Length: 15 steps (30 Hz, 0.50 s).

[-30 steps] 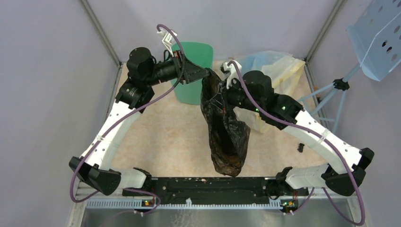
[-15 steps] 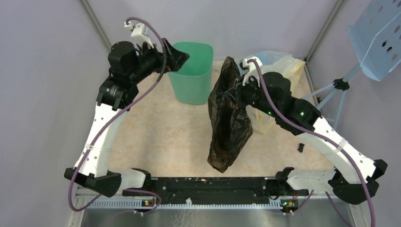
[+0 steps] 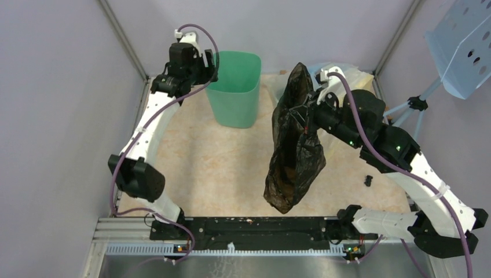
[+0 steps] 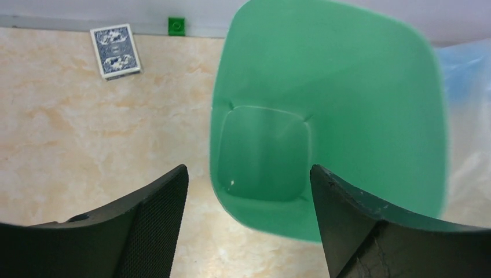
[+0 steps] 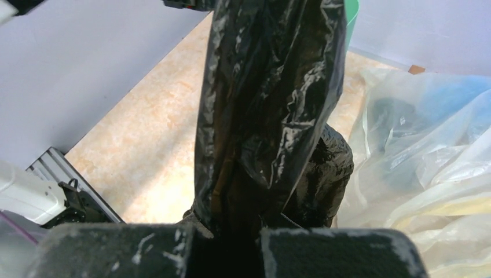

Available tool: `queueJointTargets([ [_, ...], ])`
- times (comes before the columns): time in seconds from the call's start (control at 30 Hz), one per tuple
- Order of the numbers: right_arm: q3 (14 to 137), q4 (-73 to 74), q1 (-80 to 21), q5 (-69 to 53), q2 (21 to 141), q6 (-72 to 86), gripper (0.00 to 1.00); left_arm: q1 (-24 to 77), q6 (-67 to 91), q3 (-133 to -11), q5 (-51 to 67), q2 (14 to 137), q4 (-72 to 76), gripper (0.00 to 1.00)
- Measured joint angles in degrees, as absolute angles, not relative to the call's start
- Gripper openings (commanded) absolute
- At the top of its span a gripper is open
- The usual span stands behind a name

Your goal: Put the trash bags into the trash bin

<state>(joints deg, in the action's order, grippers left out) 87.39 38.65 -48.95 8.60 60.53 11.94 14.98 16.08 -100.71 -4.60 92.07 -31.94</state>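
The black trash bag (image 3: 294,156) hangs long and crinkled in the air over the table's middle right. My right gripper (image 3: 305,111) is shut on its upper part; the right wrist view shows the bag (image 5: 266,104) pinched between the two fingers (image 5: 226,255). The mint-green trash bin (image 3: 234,87) stands upright at the back centre, to the bag's left. My left gripper (image 3: 209,68) is open and empty at the bin's left rim; the left wrist view looks down into the bin (image 4: 347,110) between the spread fingertips (image 4: 248,179). The bin's inside looks bare.
Clear and yellowish plastic bags (image 3: 347,78) are piled at the back right, behind my right arm; they also fill the right of the right wrist view (image 5: 422,156). A deck of cards (image 4: 116,51) and a small green block (image 4: 176,25) lie by the back wall. A pale blue perforated rack (image 3: 463,46) stands outside at far right.
My left gripper let go of the bag and swung left and back to the bin's rim. My right gripper raised the bag and carried it right.
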Motion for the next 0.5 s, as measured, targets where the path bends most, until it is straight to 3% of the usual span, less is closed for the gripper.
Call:
queueJointTargets([
  [0.3, 87.5, 40.5, -48.9, 9.3, 58.0, 11.6, 0.0, 11.7, 14.8, -107.0, -2.3, 103.8, -35.0, 0.53],
  [0.37, 87.5, 41.0, -48.9, 9.5, 57.8, 11.6, 0.0, 11.5, 14.7, -108.6, -1.9, 105.2, -35.4, 0.39],
  [0.43, 87.6, 41.6, -48.9, 9.8, 57.7, 11.6, 0.0, 11.4, 14.5, -110.2, -1.4, 106.5, -36.3, 0.18],
  [0.5, 88.3, 42.5, -48.9, 10.2, 57.8, 11.4, 0.0, 11.4, 14.5, -111.0, -1.3, 107.1, -37.3, 0.02],
])
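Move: The left gripper, open, has the trash bin's left rim about 5 cm ahead, some 1 cm to its left and roughly 7 cm below. On the table beyond stand the card deck, about 18 cm ahead and 13 cm left, and the green block, around 22 cm ahead and 2 cm left, both some 33 cm below. From the right hand the same rim lies about 29 cm ahead, 34 cm left and 15 cm lower. The left fingers close over the trash bin's left rim and pinch its wall between their tips, after the hand sinks about 7 cm and reaches some 5 cm forward, tipping down roughly 10 degrees and slowing as it arrives. The right hand keeps its shut grip on the hanging black bag and eases about 2 cm to the right, slightly back. ##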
